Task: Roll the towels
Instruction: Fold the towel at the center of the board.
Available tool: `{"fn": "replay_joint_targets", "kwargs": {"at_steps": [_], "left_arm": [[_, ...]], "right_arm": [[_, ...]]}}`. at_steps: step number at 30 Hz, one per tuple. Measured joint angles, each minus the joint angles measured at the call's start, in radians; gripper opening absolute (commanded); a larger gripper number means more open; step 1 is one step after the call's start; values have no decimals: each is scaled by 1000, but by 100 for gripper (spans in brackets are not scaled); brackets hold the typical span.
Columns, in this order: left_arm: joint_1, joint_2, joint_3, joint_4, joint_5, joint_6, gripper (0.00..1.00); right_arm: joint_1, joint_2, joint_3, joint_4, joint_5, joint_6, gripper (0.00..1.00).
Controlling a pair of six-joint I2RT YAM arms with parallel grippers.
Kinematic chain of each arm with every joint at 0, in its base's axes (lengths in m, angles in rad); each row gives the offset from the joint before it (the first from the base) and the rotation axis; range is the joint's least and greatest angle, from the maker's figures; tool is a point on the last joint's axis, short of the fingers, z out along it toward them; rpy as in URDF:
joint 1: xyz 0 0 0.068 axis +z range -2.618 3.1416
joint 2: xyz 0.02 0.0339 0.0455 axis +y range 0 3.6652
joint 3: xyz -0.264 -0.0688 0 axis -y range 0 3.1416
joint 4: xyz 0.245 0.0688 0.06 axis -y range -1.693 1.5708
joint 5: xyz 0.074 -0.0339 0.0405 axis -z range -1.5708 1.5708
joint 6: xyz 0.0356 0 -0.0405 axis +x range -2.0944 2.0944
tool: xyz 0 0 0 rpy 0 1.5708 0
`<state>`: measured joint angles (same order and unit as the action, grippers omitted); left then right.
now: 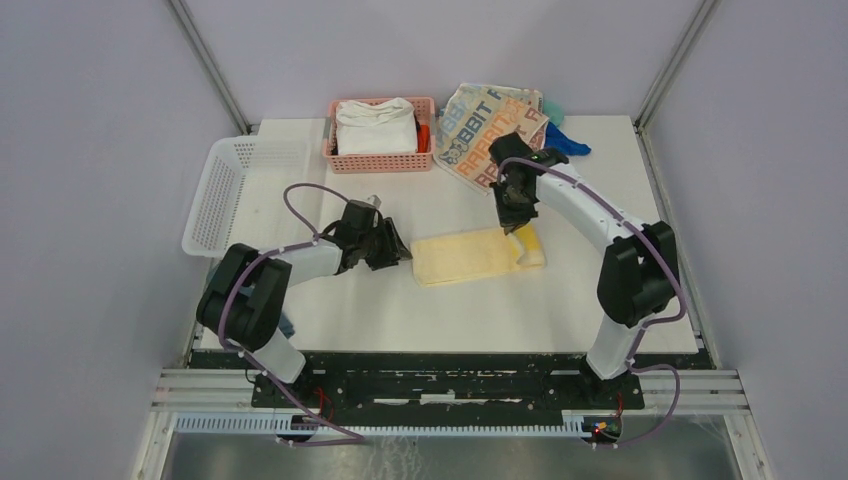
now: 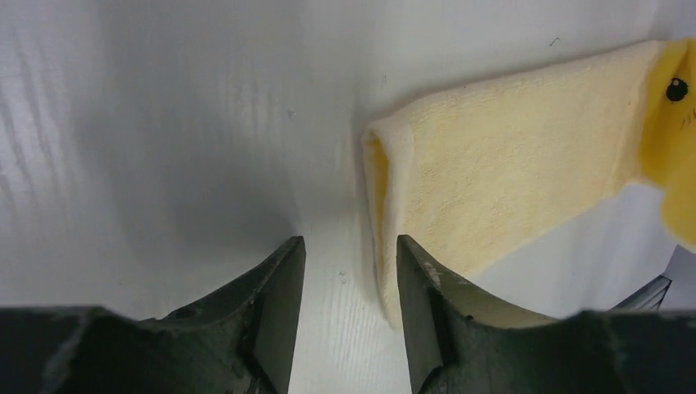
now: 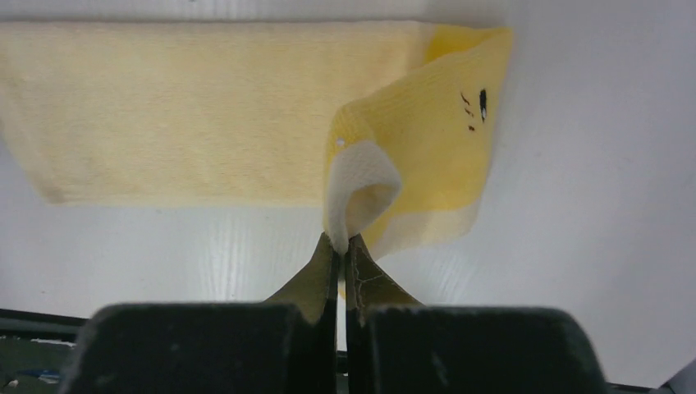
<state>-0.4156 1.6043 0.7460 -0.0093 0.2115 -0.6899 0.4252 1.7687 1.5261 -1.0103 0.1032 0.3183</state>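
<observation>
The yellow towel (image 1: 465,257) lies folded flat in the middle of the table. My right gripper (image 1: 516,229) is shut on the towel's right end (image 3: 410,148) and holds that end up, curled back over the flat part (image 3: 189,107). My left gripper (image 1: 401,250) stands open low at the towel's left end. In the left wrist view the towel's (image 2: 509,156) folded edge lies just inside the right finger (image 2: 423,295), with bare table across most of the gap (image 2: 350,240). The beige RABBIT towel (image 1: 488,135) lies spread at the back.
A pink basket (image 1: 345,160) at the back holds a thick white folded cloth (image 1: 375,125). A white mesh basket (image 1: 225,190) stands at the left edge. A blue and green cloth (image 1: 565,140) lies just right of the RABBIT towel. Metal posts rise at the back corners.
</observation>
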Motion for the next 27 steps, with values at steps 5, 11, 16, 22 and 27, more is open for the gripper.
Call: {"fn": "replay_joint_targets", "kwargs": {"at_steps": [5,11,16,22,27], "left_arm": [[-24,48,-1,88,33,-29,36],[-41,73,-19,158,54,-57,24],[-61,84,-33,193,59,-69,17],[-77,87,-48,225,60,-81,15],[-82,87,-52,232,60,-87,15]], "right_arm": [[92,85,62,3,-44,39,1],[187,161,126,1,-58,96,1],[244,220,198,-5,-51,132,1],[299,299,296,-15,-45,170,1],[333,316,320,-25,-39,188,1]]}}
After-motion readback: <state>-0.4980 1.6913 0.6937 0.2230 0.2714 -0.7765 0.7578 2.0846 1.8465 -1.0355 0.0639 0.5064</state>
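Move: The left hand's target, the towel's left edge, lies about 4 cm to its right, 1 cm back and 2 cm below. From the right hand, holding the towel's other end raised, that edge is some 21 cm left, 4 cm back and 11 cm down. The crease on the table lies about 7 cm right of the right hand and 1 cm back; the rabbit-print towel is roughly 26 cm ahead of it and 3 cm left. Right hand carries its held towel end some 16 cm left; left slides 4 cm right, pinching the left edge. ##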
